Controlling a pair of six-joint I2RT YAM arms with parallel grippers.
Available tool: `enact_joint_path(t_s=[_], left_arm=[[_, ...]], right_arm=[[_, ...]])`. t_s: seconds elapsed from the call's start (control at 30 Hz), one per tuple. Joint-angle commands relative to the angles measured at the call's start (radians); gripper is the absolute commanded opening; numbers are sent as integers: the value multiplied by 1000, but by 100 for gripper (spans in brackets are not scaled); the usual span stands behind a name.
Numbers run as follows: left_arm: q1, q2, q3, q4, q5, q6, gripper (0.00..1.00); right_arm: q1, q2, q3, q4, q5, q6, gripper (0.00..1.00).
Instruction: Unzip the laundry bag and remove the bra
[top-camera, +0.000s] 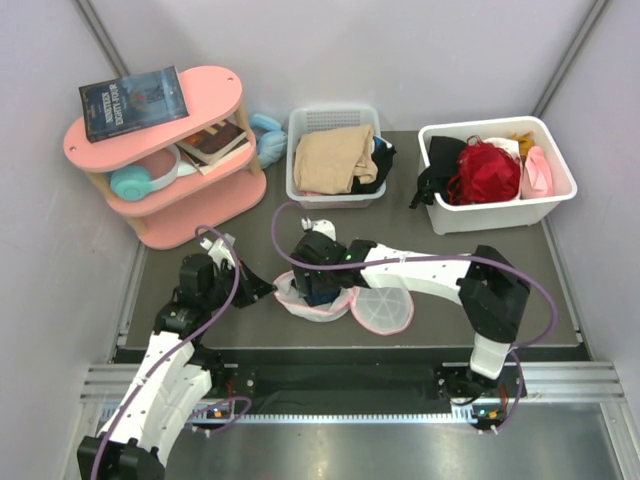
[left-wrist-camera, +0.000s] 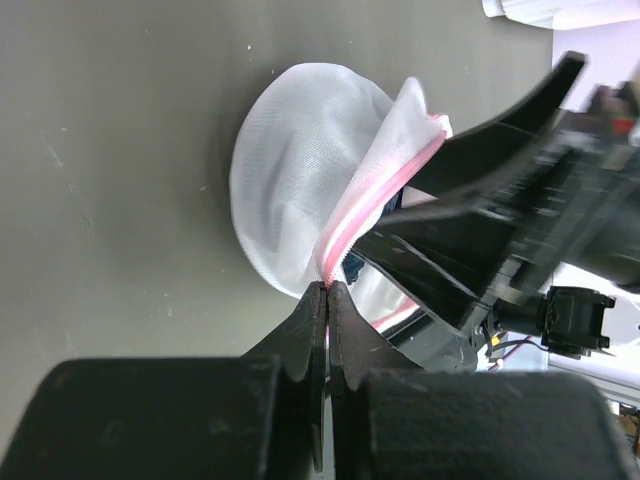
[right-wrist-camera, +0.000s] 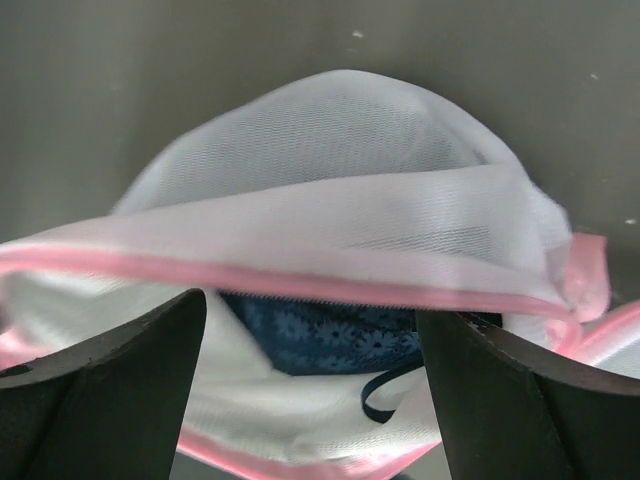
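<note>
The laundry bag (top-camera: 305, 304) lies on the dark mat between the arms, unzipped, with its round lid flap (top-camera: 382, 309) folded out to the right. My left gripper (top-camera: 268, 290) is shut on the bag's pink zipper trim (left-wrist-camera: 345, 228) and lifts that rim; the white mesh (left-wrist-camera: 290, 170) hangs beyond it. My right gripper (top-camera: 320, 285) is open at the bag's mouth, one finger (right-wrist-camera: 100, 390) on each side of the opening. The navy-blue bra (right-wrist-camera: 340, 335) with a thin dark strap (right-wrist-camera: 385, 395) lies inside the bag (right-wrist-camera: 330, 170), between the fingers, not held.
A white bin (top-camera: 300, 185) with tan and black clothes and a larger white bin (top-camera: 500, 215) with red, black and pink garments stand at the back. A pink shelf (top-camera: 160, 160) with a book (top-camera: 133, 102), more books and blue headphones (top-camera: 143, 180) stands at the back left.
</note>
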Motion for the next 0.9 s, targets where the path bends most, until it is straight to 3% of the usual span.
enact_joint_path(t_s=[0.0,0.23,0.37,0.53,0.57,0.67,0.7,0.87], left_arm=[[-4,-12,-5,25,9,15,0],[-4,-8,-5,24,6,15,0],[-6,-10,-5,25,6,13,0],[-4,-4,-4,24,1,13,0],[-4,-2,-4,27,0,13,0],[-6,8,4,37,-5,15,0],[-6,24,10,42,-3,13,0],[-7,79,36,83,3,21,0]], right_arm=[[-5,35,42,-25,109,23,86],[-2,116,73,-28,132,-16,88],[-1,154,53,-32,124,-25,83],[-2,124,36,0,51,-55,40],[-2,100,40,17,40,-65,25],[-1,46,54,35,2,-104,4],[-1,32,56,37,-9,-109,0],[-1,-89,24,63,-34,-125,0]])
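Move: The navy bra lies inside the open laundry bag, about 5 cm below the right hand's spread fingers and roughly 1 cm ahead and 1 cm right. The bag corner pinched by the left hand is some 9 cm to the right hand's left, level fore and aft; the loose mesh flap lies about 17 cm right and 4 cm back. From the left hand, the bra is about 10 cm right and 6 cm lower. Down into the bag's mouth goes the right hand, wide open, sinking about 4.5 cm and reaching just over 1 cm forward; at the bottom its fingers close fully on the navy bra. Still pinching it, the hand rises some 3 cm, easing slightly left and back, while the left hand keeps its pinch on the bag's zip corner, almost still. ##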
